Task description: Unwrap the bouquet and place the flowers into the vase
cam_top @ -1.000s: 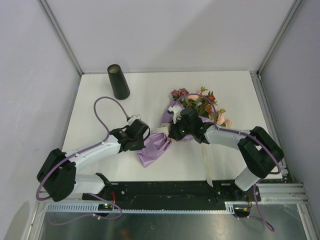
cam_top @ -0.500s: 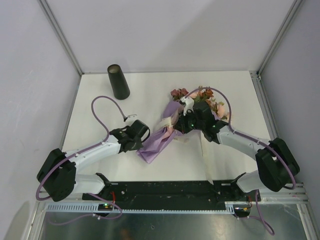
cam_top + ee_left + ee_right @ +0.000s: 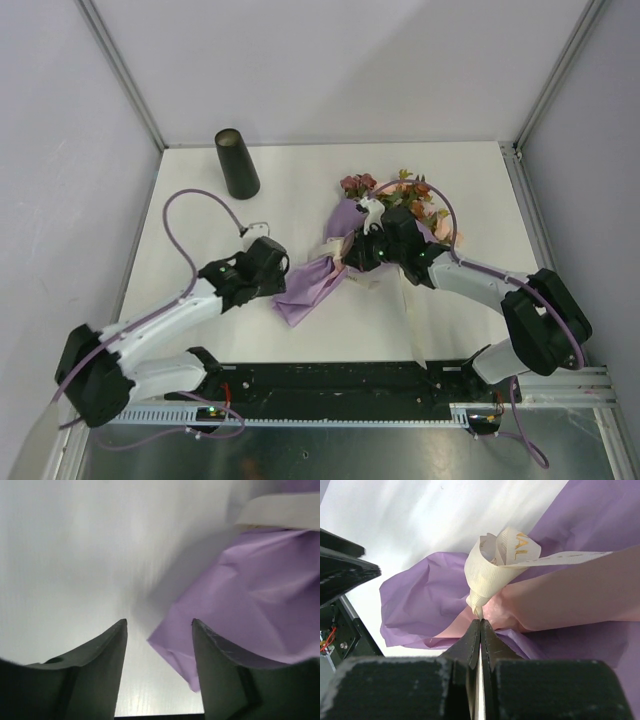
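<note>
The bouquet (image 3: 385,225) lies on the white table right of centre, its flowers (image 3: 405,200) pointing to the far right. Its lilac wrapping paper (image 3: 308,288) trails toward the near left. My right gripper (image 3: 480,621) is shut on the tip of the cream ribbon (image 3: 500,560), which loops up from the pink inner paper (image 3: 570,595). My left gripper (image 3: 159,622) stands open just left of the lilac paper's corner (image 3: 240,605), with that corner showing between its fingers. The black vase (image 3: 237,163) stands upright at the far left.
A loose tail of cream ribbon (image 3: 411,318) runs toward the table's near edge. Side walls and metal frame posts (image 3: 120,70) close in the table. My left arm's cable (image 3: 185,225) loops above the table, between that arm and the vase.
My left gripper has opened, let go of the lilac paper and risen a little. My right gripper, still shut on the ribbon, rose toward the flowers and then eased slightly left.
</note>
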Controlling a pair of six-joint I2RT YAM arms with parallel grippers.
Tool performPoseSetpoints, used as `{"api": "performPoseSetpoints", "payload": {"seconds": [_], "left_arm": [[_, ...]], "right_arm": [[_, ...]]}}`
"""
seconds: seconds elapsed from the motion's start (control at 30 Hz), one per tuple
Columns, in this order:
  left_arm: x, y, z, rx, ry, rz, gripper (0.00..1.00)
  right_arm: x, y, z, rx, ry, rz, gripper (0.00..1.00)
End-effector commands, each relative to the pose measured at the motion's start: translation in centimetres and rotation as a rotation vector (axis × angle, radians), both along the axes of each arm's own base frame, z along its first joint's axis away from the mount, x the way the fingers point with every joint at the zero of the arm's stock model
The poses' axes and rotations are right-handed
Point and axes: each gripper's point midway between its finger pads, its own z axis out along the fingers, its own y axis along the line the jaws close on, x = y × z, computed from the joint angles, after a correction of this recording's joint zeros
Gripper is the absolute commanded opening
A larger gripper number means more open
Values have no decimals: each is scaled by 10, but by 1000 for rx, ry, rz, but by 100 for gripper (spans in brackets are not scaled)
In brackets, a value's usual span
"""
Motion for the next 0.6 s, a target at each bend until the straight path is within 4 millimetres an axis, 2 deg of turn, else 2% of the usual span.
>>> {"api": "performPoseSetpoints", "payload": {"seconds": [0.0, 0.1, 0.2, 0.43, 0.57], "left_arm": [[18, -18, 81, -110, -210, -110, 65], [14, -40, 108, -121, -268, -266, 72], [8, -62, 114, -96, -291, -384, 75], [0, -118, 100, 20, -337, -597, 80], [2, -135, 84, 53, -327, -642, 80]], "right_arm": [[4, 12, 14, 54, -30, -4, 0], [5, 13, 16, 68, -20, -17, 0], [6, 14, 22, 95, -11, -33, 0], [6, 16, 28, 130, 7, -36, 0], [5, 16, 30, 140, 14, -36, 0]]}}
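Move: The ribbon bunch at the bouquet's neck, its tip already pinched in the right fingers, lies about 13 cm to the right of the left hand and 6 cm ahead, roughly level; from the right hand it is some 2 cm ahead and 2 cm to the left. The purple paper's tail spreads just under the left hand, its middle roughly 4 cm right, 3 cm back and 5 cm below. The flowers lie about 26 cm right and 20 cm ahead. Away from the paper tail and towards the ribbon bunch, the left hand first rises about 11 cm, then arcs some 12 cm to the right over the tail while sinking about 4 cm again. It turns roughly 35 degrees clockwise, the fingertips tip up a little, and the half-open fingers spread wide. The right fingers keep their pinch on the ribbon almost in place. ##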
